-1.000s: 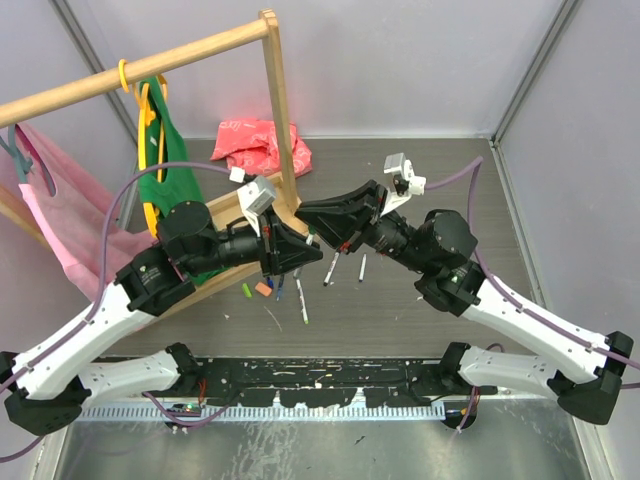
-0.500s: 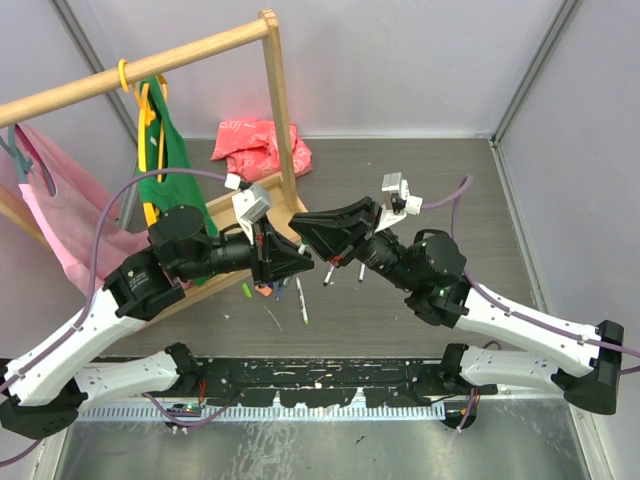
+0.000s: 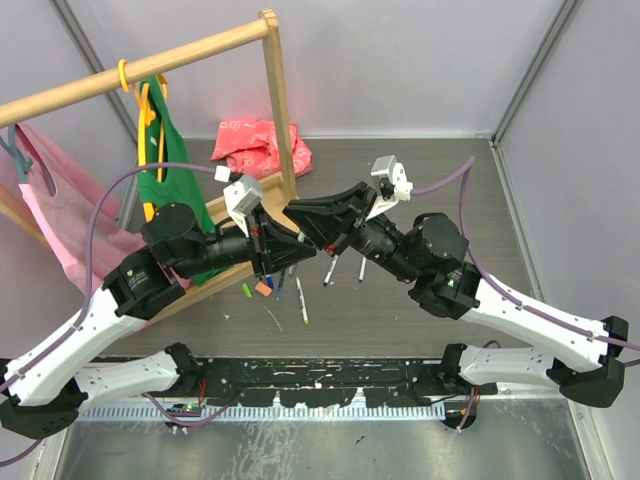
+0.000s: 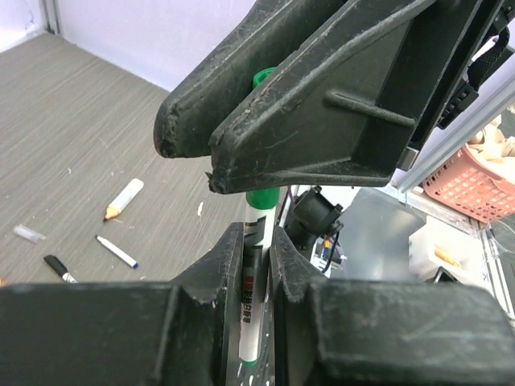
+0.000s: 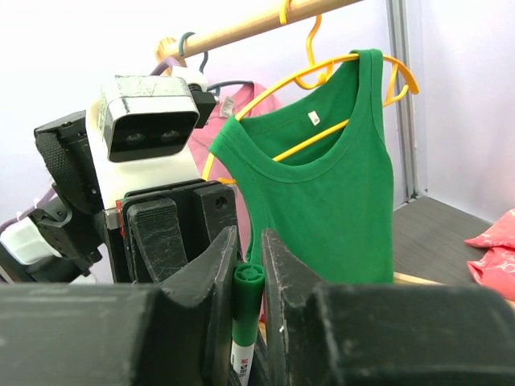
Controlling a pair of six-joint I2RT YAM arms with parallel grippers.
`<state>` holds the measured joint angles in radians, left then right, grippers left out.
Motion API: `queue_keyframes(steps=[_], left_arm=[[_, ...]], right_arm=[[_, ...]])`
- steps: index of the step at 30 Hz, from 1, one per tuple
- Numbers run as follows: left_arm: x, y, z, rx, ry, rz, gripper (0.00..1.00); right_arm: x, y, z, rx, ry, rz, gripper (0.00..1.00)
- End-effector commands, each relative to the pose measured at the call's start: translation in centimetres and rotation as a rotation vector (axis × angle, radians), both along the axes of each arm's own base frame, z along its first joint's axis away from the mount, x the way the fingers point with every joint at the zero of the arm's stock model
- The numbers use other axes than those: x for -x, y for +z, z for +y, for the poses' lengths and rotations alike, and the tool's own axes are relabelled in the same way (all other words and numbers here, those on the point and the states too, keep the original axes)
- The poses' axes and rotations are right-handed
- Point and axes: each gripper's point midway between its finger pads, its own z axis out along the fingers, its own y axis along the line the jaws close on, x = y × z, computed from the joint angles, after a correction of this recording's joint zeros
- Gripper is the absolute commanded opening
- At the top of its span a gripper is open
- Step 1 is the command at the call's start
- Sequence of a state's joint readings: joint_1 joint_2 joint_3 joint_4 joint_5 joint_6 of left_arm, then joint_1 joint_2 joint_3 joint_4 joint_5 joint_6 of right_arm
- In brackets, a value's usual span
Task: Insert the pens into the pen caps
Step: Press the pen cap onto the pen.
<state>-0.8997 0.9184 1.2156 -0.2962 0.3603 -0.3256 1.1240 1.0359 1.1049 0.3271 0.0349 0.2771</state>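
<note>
In the air beside the rack post, my left gripper (image 3: 300, 252) (image 4: 257, 235) is shut on the white barrel of a pen (image 4: 255, 269). My right gripper (image 3: 305, 222) (image 5: 248, 241) is shut on a green pen cap (image 5: 248, 296) that sits over that pen's end (image 4: 261, 198), with white barrel showing just below it. The two grippers almost touch. More pens lie on the table below: a green-tipped one (image 3: 301, 301), a black-tipped one (image 3: 329, 270), and an orange-tipped one (image 4: 123, 199). A green cap (image 3: 246, 290) and a small orange block (image 3: 262, 288) lie loose beside them.
A wooden clothes rack (image 3: 278, 95) stands at the back left, holding a green tank top (image 5: 338, 193) on a yellow hanger and a pink garment (image 3: 60, 215). A red bag (image 3: 255, 143) lies behind the post. An orange basket (image 4: 475, 181) sits beyond the table.
Both grippers, still joined on the pen and cap, have held nearly still. Neither jaw has opened.
</note>
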Motion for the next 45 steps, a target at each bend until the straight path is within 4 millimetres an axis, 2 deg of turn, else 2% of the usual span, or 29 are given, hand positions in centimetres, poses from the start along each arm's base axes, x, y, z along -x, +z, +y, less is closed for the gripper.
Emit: queue_keyframes(steps=[1, 6, 11, 17, 25, 31, 38, 40, 43, 45], left_arm=[[-2.1, 9.5, 1.5, 0.291, 0.130, -0.152, 0.00], [-2.1, 8.3, 1.3, 0.268, 0.122, -0.127, 0.00], [-2.1, 7.8, 1.2, 0.258, 0.121, -0.117, 0.00], [-1.9, 7.2, 0.8, 0.237, 0.096, -0.103, 0.00], [-2.1, 5.8, 1.6, 0.216, 0.137, -0.083, 0.00], [-3.7, 4.2, 2.7, 0.179, 0.255, -0.039, 0.00], [-5.2, 1.7, 3.5, 0.114, 0.354, 0.027, 0.00], [-5.5, 0.7, 3.5, 0.095, 0.368, 0.046, 0.00], [-6.0, -0.8, 3.2, 0.049, 0.385, 0.081, 0.00], [-6.3, -2.0, 3.0, 0.015, 0.396, 0.114, 0.00]], right_arm=[[2.4, -2.2, 1.7, 0.168, 0.097, -0.038, 0.02], [2.7, 1.5, 0.9, 0.096, 0.087, -0.098, 0.08], [3.0, 3.3, 0.1, 0.039, 0.082, -0.124, 0.21], [3.2, 4.3, -0.8, 0.007, 0.068, -0.142, 0.39], [3.6, 4.8, -2.2, -0.033, 0.056, -0.153, 0.49], [3.3, 2.9, -3.1, 0.007, 0.024, -0.145, 0.56], [0.7, -1.2, -5.6, 0.079, -0.148, -0.030, 0.58], [-0.9, -3.0, -6.7, 0.104, -0.246, 0.033, 0.58], [-2.6, -7.0, -7.7, 0.187, -0.356, 0.110, 0.60], [-3.2, -9.4, -8.3, 0.230, -0.407, 0.157, 0.64]])
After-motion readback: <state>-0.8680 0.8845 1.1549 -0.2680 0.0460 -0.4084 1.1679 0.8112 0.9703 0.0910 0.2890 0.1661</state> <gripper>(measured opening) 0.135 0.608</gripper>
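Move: The green pen cap already sits on the pen upright in the left fingers, about 6 cm straight above the left hand point, and level fore-and-aft and sideways with the right hand, 1 cm below its point and still gripped. From the right hand, the green tank top hangs some 22 cm left and 8 cm ahead at similar height; the black-capped marker lies about 6 cm right, neither ahead nor back, far below. Both hands rise about 2.5 cm, then right releases the cap, withdrawing rightward and down; left carries pen forward. ##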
